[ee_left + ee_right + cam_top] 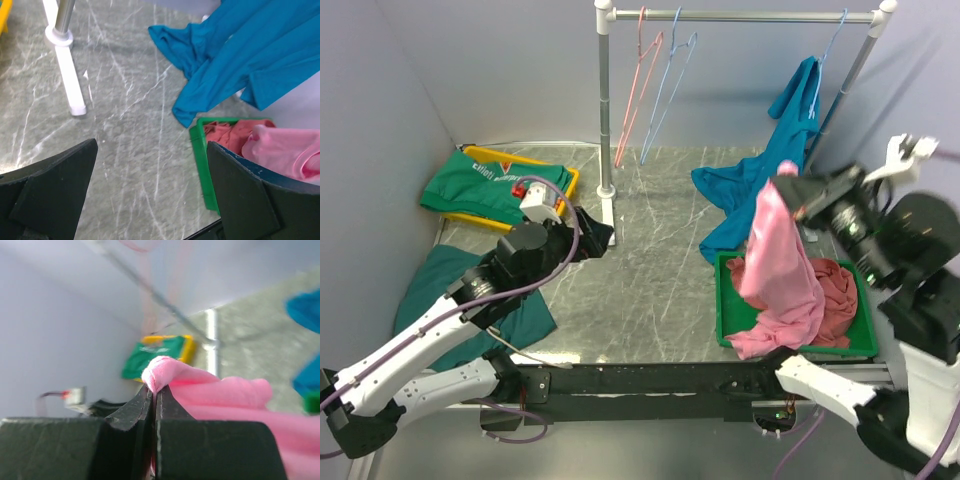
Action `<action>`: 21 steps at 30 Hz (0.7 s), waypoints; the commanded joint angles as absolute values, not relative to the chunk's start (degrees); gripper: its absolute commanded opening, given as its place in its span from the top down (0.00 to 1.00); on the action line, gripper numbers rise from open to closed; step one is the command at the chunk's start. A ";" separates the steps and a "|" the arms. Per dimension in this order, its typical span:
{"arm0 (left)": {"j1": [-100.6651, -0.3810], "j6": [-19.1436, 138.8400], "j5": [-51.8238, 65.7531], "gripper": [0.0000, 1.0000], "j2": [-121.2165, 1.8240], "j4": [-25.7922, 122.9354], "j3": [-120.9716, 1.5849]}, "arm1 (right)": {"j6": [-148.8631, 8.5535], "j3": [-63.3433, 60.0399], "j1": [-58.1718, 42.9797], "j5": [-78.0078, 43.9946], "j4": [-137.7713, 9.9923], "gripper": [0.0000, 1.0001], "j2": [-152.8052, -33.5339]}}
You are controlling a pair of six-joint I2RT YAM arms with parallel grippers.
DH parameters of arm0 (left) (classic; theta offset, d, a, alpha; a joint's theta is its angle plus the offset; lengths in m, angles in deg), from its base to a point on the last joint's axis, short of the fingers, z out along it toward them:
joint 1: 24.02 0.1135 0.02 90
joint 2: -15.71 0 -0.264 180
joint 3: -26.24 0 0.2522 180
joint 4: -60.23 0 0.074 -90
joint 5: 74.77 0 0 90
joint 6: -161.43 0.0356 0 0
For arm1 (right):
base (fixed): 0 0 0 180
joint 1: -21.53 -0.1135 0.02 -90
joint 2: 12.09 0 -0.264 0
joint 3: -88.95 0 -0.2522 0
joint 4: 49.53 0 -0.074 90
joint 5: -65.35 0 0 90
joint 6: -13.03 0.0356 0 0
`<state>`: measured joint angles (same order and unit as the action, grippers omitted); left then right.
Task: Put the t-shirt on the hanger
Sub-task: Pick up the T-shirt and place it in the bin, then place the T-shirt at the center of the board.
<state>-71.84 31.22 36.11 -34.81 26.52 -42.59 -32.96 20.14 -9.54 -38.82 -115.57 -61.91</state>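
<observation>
The bright pink t-shirt (782, 270) hangs from my right gripper (788, 190), which is shut on a fold of it above the green tray (724, 300); its lower part still rests in the tray. In the right wrist view the pink t-shirt (210, 390) bulges out past the closed gripper (154, 390). The light blue wire hanger (668, 85) hangs on the rail at the back, beside a pink wire hanger (638, 90). My left gripper (595, 232) stands open and holds nothing, well above the table; in the left wrist view the gripper (152, 175) faces the tray (200, 160) and the t-shirt (285, 150).
A dusty-rose garment (835, 290) lies in the tray. A teal-blue shirt (760, 185) hangs from another hanger on the rail's right and drapes onto the table. The rack's post and foot (607, 200) stand mid-table. A green garment in a yellow tray (500, 185) and a dark teal cloth (435, 290) lie at the left.
</observation>
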 commanded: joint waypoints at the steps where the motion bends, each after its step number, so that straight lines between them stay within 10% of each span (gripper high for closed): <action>1: -71.57 30.73 37.28 0.03 -33.25 28.28 -46.14 | -39.70 40.27 -9.32 -26.68 -109.18 1.00 -72.36; 13: -71.57 31.44 40.97 0.04 -31.14 26.26 -47.11 | -26.44 48.32 -9.58 -5.61 -87.47 1.00 -83.19; 21: -71.49 30.74 40.89 0.04 -30.52 25.90 -44.04 | -29.24 -6.21 -15.82 -4.34 -73.16 1.00 -65.37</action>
<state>-71.81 31.27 40.31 -31.25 25.50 -44.89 -28.81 18.44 -13.49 -7.00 -83.24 -72.84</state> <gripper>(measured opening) 0.967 0.030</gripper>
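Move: The right gripper holds the pink T-shirt high, its lower end still in the front-left of the green bin. The bare table patch lies about 16 cm to the hand's left, 3 cm back and 48 cm below. The bin's middle is some 14 cm right and 5 cm back, 46 cm down; the blue shirt hangs 20 cm ahead, 3 cm right, 33 cm lower. From the left hand, the patch is roughly 15 cm right, 9 cm back, 30 cm down. Keep the right fingers pinched on the pink T-shirt and whip it out of the green bin: rise about 18 cm while sweeping left, then carry on left, some 13 cm in all, over the bare table and start dropping about 10 cm. Yaw the wrist roughly 35 degrees counter-clockwise, fingertips tipping up and then partly back. Ease the open left gripper slightly up and left. ##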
